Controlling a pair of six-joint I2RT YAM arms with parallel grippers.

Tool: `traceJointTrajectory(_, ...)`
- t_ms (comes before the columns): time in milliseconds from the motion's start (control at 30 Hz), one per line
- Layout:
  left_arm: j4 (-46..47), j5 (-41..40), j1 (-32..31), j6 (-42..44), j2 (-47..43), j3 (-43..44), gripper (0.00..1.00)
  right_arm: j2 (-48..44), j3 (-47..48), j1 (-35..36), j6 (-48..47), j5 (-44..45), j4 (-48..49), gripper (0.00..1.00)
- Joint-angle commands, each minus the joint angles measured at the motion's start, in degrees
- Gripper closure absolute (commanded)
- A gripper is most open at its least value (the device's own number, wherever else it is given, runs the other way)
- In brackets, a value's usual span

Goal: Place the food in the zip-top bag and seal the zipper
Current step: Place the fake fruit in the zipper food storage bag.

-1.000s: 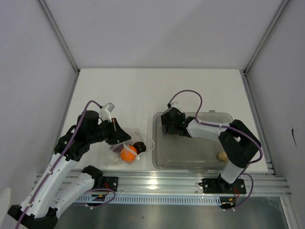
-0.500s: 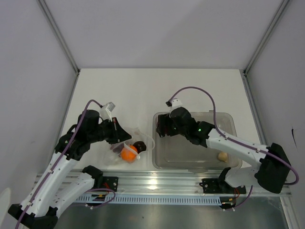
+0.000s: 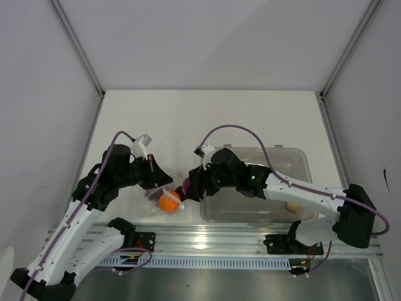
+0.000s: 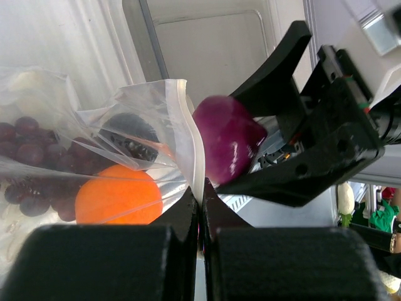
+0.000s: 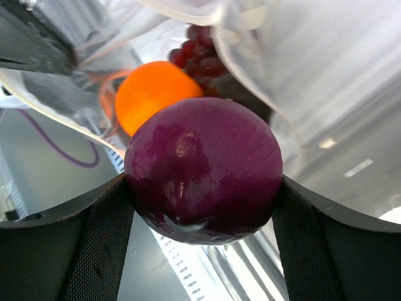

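The zip-top bag (image 3: 164,195) lies at the front left with its mouth held open toward the right. My left gripper (image 4: 200,195) is shut on the bag's mouth edge, pinching the whitish zipper (image 4: 192,141). Inside the bag I see the orange ball (image 4: 116,197), the dark red grape bunch (image 4: 25,160) and the blackish lump (image 4: 128,135). My right gripper (image 5: 203,188) is shut on the purple round fruit (image 5: 203,166), holding it right at the bag's mouth (image 3: 187,187). A beige lump (image 3: 292,205) lies in the tub.
A rigid clear rectangular tub (image 3: 276,153) stands right of the bag, under my right forearm. An aluminium rail (image 3: 213,241) runs along the near table edge. Grey walls close in the left, back and right sides.
My right arm has swung left from over the tub, carrying the purple fruit to the bag's mouth. The left arm and the bag have stayed put.
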Motion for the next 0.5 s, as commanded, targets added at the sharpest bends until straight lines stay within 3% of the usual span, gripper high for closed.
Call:
traceJointTrajectory(0,1.7,1.5,-0.4,0.0,-0.7,1.2,0.99,2.3,4.8,1.4,0.9,-4.1,4.7,0.61)
traceJointTrajectory(333,1.5,2.5,-0.4,-0.7,-1.7,1.7,0.99,12.3,12.3,2.2,4.2,-0.2,6.8,0.57)
traceJointTrajectory(433,1.0,2.6,-0.4,-0.8,-1.9,2.3,0.99,16.2,14.3,2.3,5.3,0.4,7.5,0.48)
traceJointTrajectory(467,0.8,2.6,-0.4,-0.7,-2.0,2.5,1.00,17.1,14.6,2.5,5.5,0.7,7.4,0.39)
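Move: Some 4 cm to the right hand's left, level fore and aft and about 3 cm lower, is the bag's open mouth; the right fingers already hold the purple fruit there. Inside the bag, the orange is roughly 7 cm left and level fore and aft, the black fruit 3 cm left and 4 cm ahead, both some 12 cm below. From the left hand, pinching the bag's edge, the mouth is about 3 cm right, 2 cm back and 4 cm down. Carrying the still-gripped purple fruit to the left, the right hand goes about 6.5 cm in through the bag's mouth, passing up and over by roughly 1 cm before dipping nearly 2 cm. Its fingers don't open. The left hand keeps the zipper edge pinched and all but stays in place. ##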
